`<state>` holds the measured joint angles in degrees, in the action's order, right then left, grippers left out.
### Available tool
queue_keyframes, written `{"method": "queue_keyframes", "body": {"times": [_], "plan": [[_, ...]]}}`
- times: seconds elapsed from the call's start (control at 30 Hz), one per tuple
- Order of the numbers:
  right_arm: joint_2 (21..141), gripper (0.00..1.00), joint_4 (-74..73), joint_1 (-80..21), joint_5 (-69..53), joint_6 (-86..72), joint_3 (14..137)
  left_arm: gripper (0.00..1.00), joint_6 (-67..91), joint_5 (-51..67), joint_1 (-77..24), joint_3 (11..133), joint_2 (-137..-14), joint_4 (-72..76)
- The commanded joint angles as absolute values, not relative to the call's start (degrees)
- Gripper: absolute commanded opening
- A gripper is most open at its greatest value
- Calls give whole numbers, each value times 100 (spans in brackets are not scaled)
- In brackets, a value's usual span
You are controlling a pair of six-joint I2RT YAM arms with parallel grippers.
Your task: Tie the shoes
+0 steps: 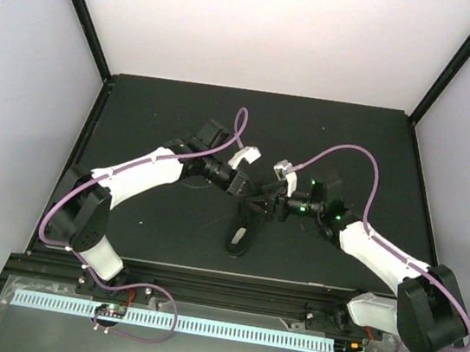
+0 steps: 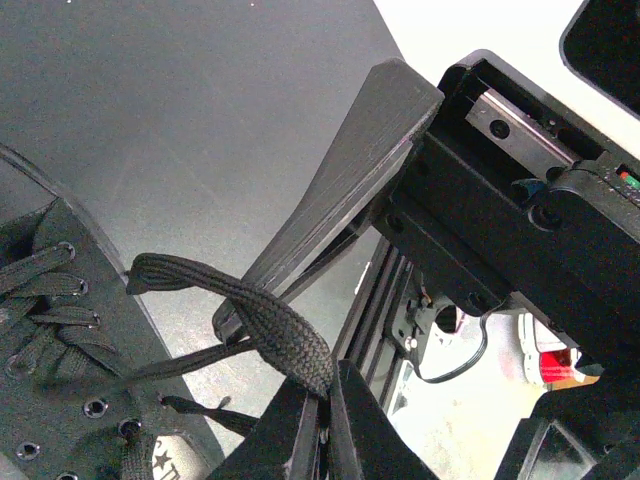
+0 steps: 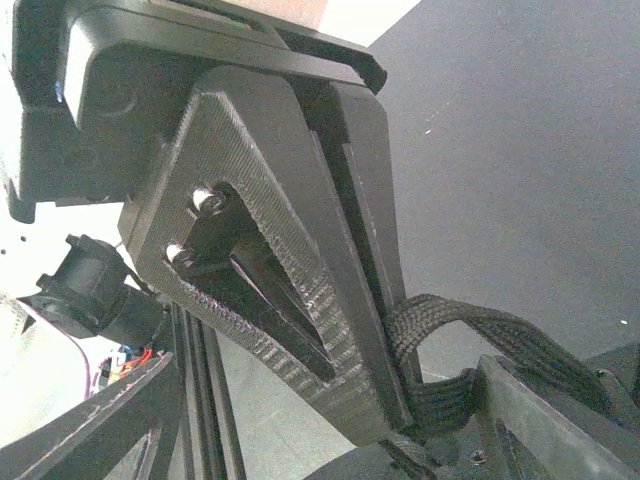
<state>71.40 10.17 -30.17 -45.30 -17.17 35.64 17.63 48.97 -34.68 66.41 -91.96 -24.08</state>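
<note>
The small black shoe (image 1: 242, 237) lies on the black table, heel toward the near edge. In the left wrist view its eyelets and tongue (image 2: 50, 340) fill the lower left. My left gripper (image 1: 248, 194) and right gripper (image 1: 264, 205) meet tip to tip just above the shoe's far end. In the left wrist view my left gripper (image 2: 328, 385) is shut on a flat black lace (image 2: 270, 320). The lace bends over to the right gripper's fingertip (image 2: 232, 322). In the right wrist view my right gripper (image 3: 400, 375) is open near the same lace (image 3: 470, 318), which arches across to the left gripper's body (image 3: 545, 420).
A black aluminium rail (image 1: 227, 297) runs along the near table edge, with a pale blue strip (image 1: 179, 321) in front of it. Purple cables (image 1: 356, 154) loop above both arms. White walls with black corner posts (image 1: 79, 10) close in the table.
</note>
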Motion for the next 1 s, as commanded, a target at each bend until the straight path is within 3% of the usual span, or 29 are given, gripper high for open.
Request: {"method": "queue_keyframes", "body": {"times": [0.0,0.37,0.97], "plan": [[7190,81,1097,-3022,-4456,-1424,3733,2,1734,5154,-3427,6941,-9260,-2434],[7597,62,882,-3036,-4853,-1134,3786,1,1874,5170,-3359,7017,-9311,-2373],[8014,36,1300,-3111,-4334,-1167,3762,2,1973,5296,-3308,6992,-9363,-2352]]}}
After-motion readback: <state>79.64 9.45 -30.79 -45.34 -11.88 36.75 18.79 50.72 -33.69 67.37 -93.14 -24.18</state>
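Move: The lace wrapped at the left fingertips lies about 1 cm ahead, 1 cm left and 2 cm below the open right hand point. The left fingertips are some 1 cm ahead and 1 cm left, nearly level; the shoe's middle is about 4 cm back, 1 cm left and 9 cm down. From the left hand, which already pinches the lace, that wrapped part is roughly 2 cm below, straight under. Right hand sinks about 4 cm, narrowing its fingers by half around the lace at the still-pinching left fingertips. ##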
